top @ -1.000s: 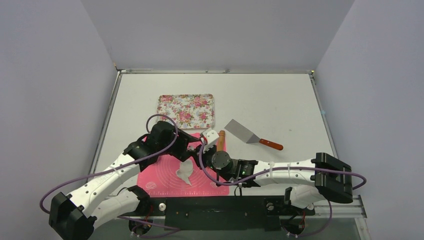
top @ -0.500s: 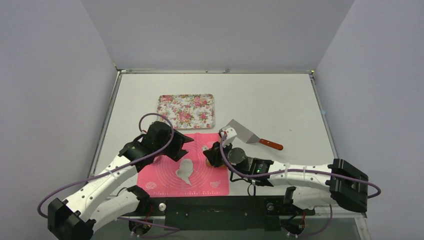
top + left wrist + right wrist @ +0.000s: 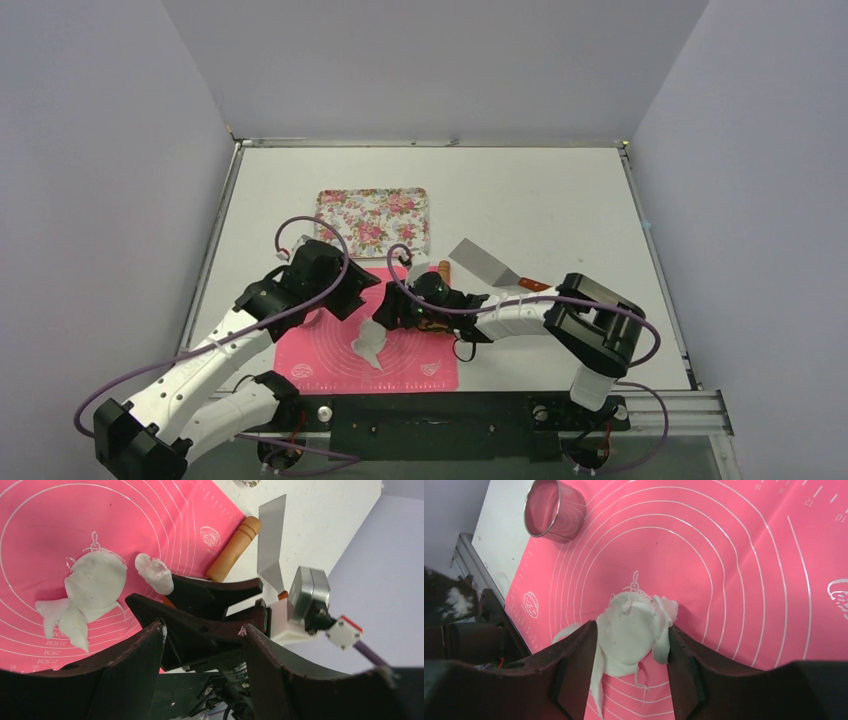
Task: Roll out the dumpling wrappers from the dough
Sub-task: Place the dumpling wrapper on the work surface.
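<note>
A flat, roughly round white dumpling wrapper (image 3: 634,630) lies on the pink mat (image 3: 744,555), with ragged dough scraps (image 3: 574,630) trailing from its edge. My right gripper (image 3: 631,627) hangs low over it, open, one finger on either side of the disc. In the top view that gripper (image 3: 383,318) is right above the wrapper (image 3: 372,342). My left gripper (image 3: 202,628) is open and empty, just left of it above the mat's upper left part (image 3: 345,298). A small dough lump (image 3: 155,572) clings to my right gripper's fingertip.
A metal ring cutter (image 3: 555,509) stands on the mat's corner. The wooden rolling pin (image 3: 232,550) lies along the mat's right edge, the metal spatula (image 3: 490,265) beyond it. A floral tray (image 3: 372,220) sits behind the mat. The two grippers are close together.
My right arm has swung left from the rolling pin to over the wrapper, and its jaws have opened. The left gripper has drawn back slightly to the left.
</note>
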Motion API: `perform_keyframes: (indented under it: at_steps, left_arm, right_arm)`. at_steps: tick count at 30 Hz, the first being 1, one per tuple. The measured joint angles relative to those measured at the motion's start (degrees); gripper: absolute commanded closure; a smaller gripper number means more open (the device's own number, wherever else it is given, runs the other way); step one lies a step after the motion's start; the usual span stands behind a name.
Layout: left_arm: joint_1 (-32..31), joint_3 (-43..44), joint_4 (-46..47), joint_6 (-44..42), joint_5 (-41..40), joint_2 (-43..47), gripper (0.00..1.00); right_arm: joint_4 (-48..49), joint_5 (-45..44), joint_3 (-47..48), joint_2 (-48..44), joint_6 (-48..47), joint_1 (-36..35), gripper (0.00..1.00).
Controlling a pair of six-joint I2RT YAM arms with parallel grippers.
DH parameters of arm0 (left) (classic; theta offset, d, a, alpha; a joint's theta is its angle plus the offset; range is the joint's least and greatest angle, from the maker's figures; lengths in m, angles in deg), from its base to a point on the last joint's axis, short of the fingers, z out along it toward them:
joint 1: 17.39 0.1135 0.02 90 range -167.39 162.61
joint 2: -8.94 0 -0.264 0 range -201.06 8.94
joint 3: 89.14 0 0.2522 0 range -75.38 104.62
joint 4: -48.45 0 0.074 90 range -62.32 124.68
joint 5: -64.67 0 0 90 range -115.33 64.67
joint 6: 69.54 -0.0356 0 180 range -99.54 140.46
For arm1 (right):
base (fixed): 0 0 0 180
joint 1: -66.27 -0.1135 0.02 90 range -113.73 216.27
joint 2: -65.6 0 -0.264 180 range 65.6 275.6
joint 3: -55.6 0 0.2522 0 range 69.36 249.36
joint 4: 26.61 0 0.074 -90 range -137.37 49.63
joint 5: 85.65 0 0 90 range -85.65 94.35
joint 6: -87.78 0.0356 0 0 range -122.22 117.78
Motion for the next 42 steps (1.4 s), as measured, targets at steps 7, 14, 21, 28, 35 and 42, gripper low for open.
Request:
perform_keyframes:
  at_steps: [7, 14, 21, 28, 35, 42]
  left_arm:
    - [0.3, 0.0, 0.8, -2.8, 1.2, -3.8, 0.44]
    - [0.8, 0.0, 1.0, -4.4, 1.2, -5.0, 0.44]
    - [1.9, 0.1, 0.4, -5.9, 0.2, -4.4, 0.44]
    - [3.3, 0.3, -1.4, -7.4, -1.5, -0.7, 0.44]
    - [4.7, 0.9, -3.7, -9.8, -2.3, 1.3, 0.44]
    - [6.5, 1.0, -4.0, -13.9, -0.1, 1.5, 0.44]
  right_arm:
    - [4.2, 9.6, 0.1, 5.7, 6.3, 6.4, 0.44]
    - [-14.5, 5.1, 9.4, 6.2, 0.3, 7.0, 0.43]
    - [-33.9, -5.0, 18.5, 7.1, -8.4, 6.4, 0.43]
    - [-42.1, -12.8, 22.6, 10.0, -13.3, 5.1, 0.42]
    - [-44.8, -19.4, 24.3, 10.9, -18.2, 1.7, 0.36]
    - [-37.7, -10.9, 13.2, -0.8, -23.8, 0.9, 0.27]
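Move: A dough scrap clings to a right fingertip; the rolling pin's roller lies about 11 cm to that hand's right, 3 cm back and 4 cm below. The wrapper is some 3 cm left of the hand, 4 cm back and 6 cm below; the spatula blade is 20 cm right, 11 cm farther out. From the left hand the roller lies about 12 cm right, 7 cm back, 14 cm down. Right hand dips forward, sweeps 7 cm right towards the rolling pin, opens wider, lifts back; left drifts left. ##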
